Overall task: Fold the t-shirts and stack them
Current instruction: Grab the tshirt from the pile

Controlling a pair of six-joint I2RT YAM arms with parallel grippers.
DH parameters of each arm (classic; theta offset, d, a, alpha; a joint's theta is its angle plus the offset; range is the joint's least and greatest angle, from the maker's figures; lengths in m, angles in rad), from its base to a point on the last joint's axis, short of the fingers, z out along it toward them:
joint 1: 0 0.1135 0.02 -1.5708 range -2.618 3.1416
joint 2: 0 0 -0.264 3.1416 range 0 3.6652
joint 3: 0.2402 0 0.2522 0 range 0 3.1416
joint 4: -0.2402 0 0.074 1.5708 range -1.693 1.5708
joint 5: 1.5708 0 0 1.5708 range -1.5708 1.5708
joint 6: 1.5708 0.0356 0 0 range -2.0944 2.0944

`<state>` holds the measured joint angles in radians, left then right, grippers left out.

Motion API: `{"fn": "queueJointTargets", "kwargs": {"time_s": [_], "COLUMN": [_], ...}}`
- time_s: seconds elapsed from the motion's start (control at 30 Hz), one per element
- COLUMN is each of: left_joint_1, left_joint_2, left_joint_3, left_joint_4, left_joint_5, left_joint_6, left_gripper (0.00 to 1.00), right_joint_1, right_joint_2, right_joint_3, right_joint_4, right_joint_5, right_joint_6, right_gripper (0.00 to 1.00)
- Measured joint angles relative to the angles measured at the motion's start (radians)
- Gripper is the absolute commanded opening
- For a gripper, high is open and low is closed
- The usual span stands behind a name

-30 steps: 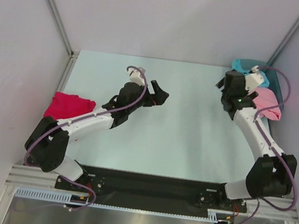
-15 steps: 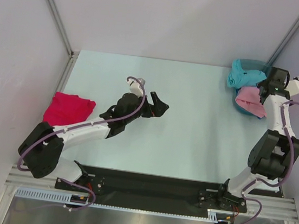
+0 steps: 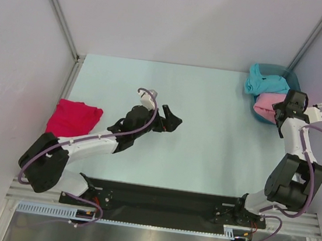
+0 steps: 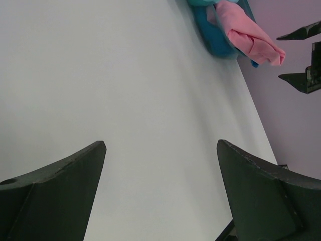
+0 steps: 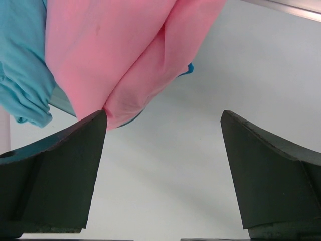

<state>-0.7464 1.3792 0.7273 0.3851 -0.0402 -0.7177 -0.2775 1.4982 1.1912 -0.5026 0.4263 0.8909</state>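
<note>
A crimson t-shirt point(image 3: 74, 117) lies folded at the table's left edge. At the back right a light pink t-shirt point(image 3: 266, 104) and a turquoise t-shirt point(image 3: 263, 83) hang out of a teal tub point(image 3: 286, 71). My right gripper point(image 3: 280, 114) is open right beside the pink shirt. In the right wrist view the pink cloth point(image 5: 125, 55) touches the left fingertip, and its edge and bare table show between the fingers of the gripper point(image 5: 164, 114). My left gripper point(image 3: 173, 122) hovers open and empty over mid-table. The left wrist view looks past the left gripper point(image 4: 161, 145) to the pink shirt point(image 4: 251, 37).
Grey enclosure walls and metal posts point(image 3: 57, 11) bound the table on the left, back and right. The tub point(image 4: 213, 35) sits tight in the back right corner against the wall. The arm bases stand on a black plate point(image 3: 163, 200) at the near edge.
The right arm swung its gripper out to the right, past the tub, then came back down beside the pink shirt. The left gripper drifted slightly nearer.
</note>
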Motion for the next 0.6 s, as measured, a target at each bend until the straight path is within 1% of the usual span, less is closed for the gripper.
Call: {"fn": "queueJointTargets", "kwargs": {"time_s": [0.33,0.47,0.6], "left_joint_1": [-0.008,-0.016,-0.023], "left_joint_2": [-0.042,-0.092,-0.127], "left_joint_3": [-0.074,-0.126,-0.152], "left_joint_4": [0.039,0.055,0.055], "left_joint_5": [0.018,0.019,0.019], "left_joint_6": [0.000,0.000,0.001], "left_gripper": [0.98,0.98,0.98], "right_joint_1": [-0.016,-0.021,-0.033], "right_joint_2": [0.122,0.138,0.151], "right_joint_3": [0.000,0.000,0.000], "right_joint_4": [0.084,0.135,0.192], "right_joint_5": [-0.060,-0.068,-0.074], "right_joint_6": [0.033,0.029,0.020], "right_gripper": [1.00,1.00,0.97]}}
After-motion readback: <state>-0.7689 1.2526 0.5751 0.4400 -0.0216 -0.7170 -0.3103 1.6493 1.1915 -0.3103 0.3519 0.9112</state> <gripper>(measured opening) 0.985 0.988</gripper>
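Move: The pink t-shirt's middle lies about 8 cm ahead of the open right hand, some 4 cm to its left and 6 cm below. The blue t-shirt is farther out, roughly 17 cm ahead and 9 cm left; the basket under both centres around 14 cm ahead, 4 cm left and 10 cm down. From the left hand, the pink t-shirt is about 13 cm ahead and 40 cm right. Still open, the right hand reaches 4 cm forward and 3 cm down onto the pink t-shirt; left backs 3 cm. ##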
